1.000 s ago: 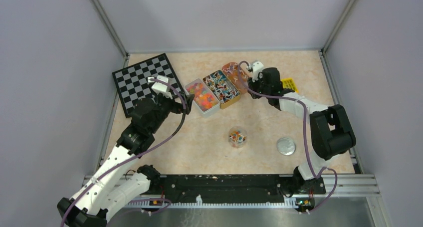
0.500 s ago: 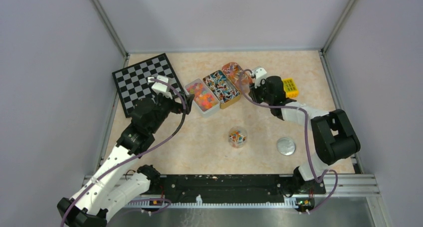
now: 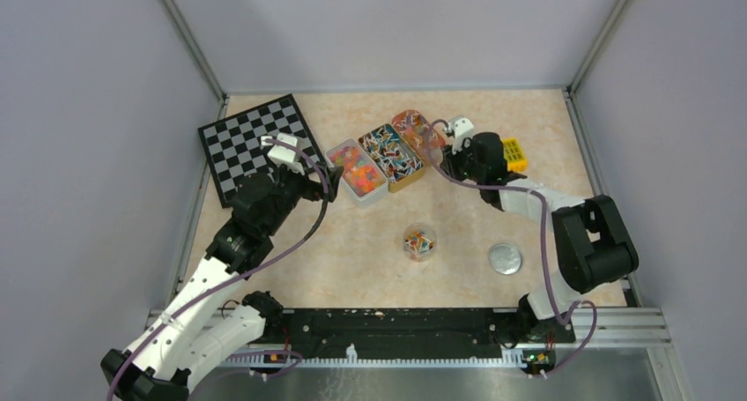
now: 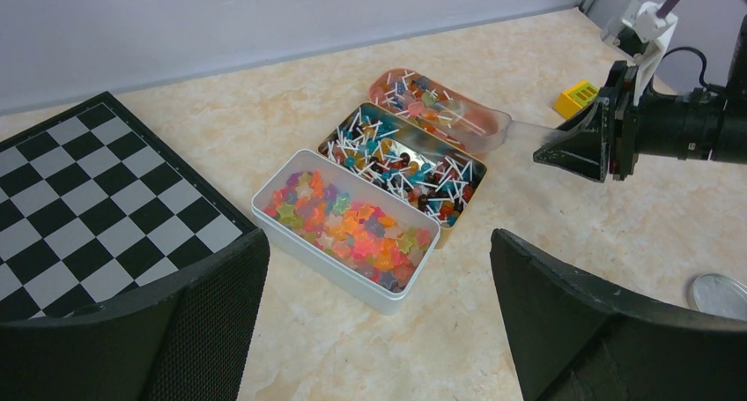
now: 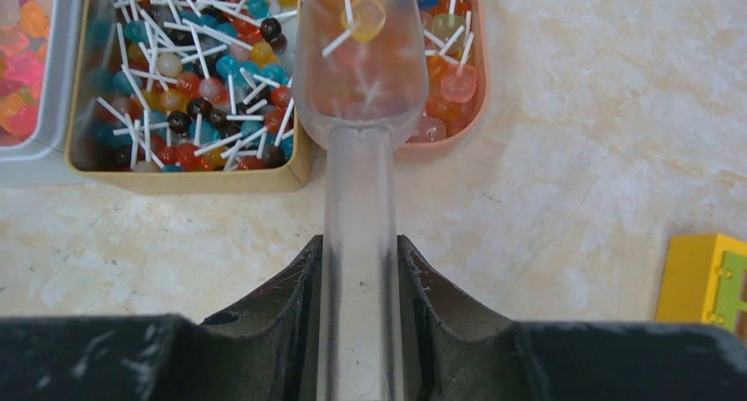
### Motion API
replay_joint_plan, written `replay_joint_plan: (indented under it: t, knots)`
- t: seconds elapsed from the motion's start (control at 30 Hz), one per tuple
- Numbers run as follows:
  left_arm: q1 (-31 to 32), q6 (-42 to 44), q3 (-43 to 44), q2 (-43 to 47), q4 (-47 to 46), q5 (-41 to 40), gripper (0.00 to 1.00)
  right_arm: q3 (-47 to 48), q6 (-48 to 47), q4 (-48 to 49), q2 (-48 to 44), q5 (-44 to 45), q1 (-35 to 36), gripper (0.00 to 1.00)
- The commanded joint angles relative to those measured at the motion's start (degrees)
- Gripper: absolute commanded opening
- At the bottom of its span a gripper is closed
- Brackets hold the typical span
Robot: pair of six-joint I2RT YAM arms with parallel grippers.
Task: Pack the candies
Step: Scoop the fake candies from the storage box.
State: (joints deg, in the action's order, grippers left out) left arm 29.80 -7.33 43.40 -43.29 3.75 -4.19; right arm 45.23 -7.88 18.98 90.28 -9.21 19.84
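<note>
Candies fill three open tins: star-shaped sweets [image 4: 352, 225] in a white tin [image 4: 299, 235], small lollipops [image 5: 194, 75] in a gold tin [image 5: 185, 181], larger lollipops in a pink tin [image 5: 451, 139]. My right gripper [image 5: 359, 251] is shut on the handle of a clear scoop [image 5: 361, 75]. The scoop's bowl sits over the near end of the pink tin, with a yellow lollipop [image 5: 366, 18] in it. My left gripper [image 4: 377, 251] hangs open just in front of the white tin, holding nothing. A small clear jar [image 3: 419, 242] with some candies stands mid-table.
A round silver lid [image 3: 505, 258] lies right of the jar. A yellow block with green squares [image 3: 514, 154] sits beside my right wrist. A checkerboard [image 3: 251, 141] lies at the far left, under my left arm. Frame rails run along the table's edges.
My right arm has drawn back slightly to the right with the scoop, uncovering more of the yellow block. The left arm has not moved.
</note>
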Motion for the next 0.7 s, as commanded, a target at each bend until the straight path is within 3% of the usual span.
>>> replay_joint_plan:
  t: [0.0,0.17,0.67]
  knots:
    - [0.1,0.3,0.9,-0.1,-1.6,-0.4,0.99,8.6,-1.4,-15.3,-5.4,-0.8,-0.5,0.0]
    - [0.1,0.0,0.9,0.0,-1.7,0.5,0.99,2.3,-2.6,-8.8,-12.8,-0.8,-0.5,0.0]
    - [0.0,0.0,0.9,-0.1,-1.7,0.1,0.99,-14.4,-3.4,15.4,-20.5,-6.1,-0.6,0.0]
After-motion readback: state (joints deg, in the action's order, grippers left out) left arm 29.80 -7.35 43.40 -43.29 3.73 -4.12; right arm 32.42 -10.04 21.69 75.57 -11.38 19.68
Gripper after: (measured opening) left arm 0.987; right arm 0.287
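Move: The storage box, a clear round tub, stands about 20 cm back from the right hand, some 9 cm to its left and 7 cm below. That hand holds the scoop, its bowl over the near end of the red tray, whose middle lies about 10 cm ahead and 8 cm left. The gold tin is some 5 cm ahead and 15 cm left; the yellow block is about 4 cm ahead and 16 cm right. From the left hand, the storage box lies about 9 cm back and 20 cm right. Up first, by some 6 cm, then down again by most of that while drawing back about 5 cm in all, the right hand takes the loaded scoop away from the red tray and towards the storage box. The fingers keep their pinch on the handle, and the wrist tips the scoop end up by about 5 degrees, keeping the bowl's open side up. ##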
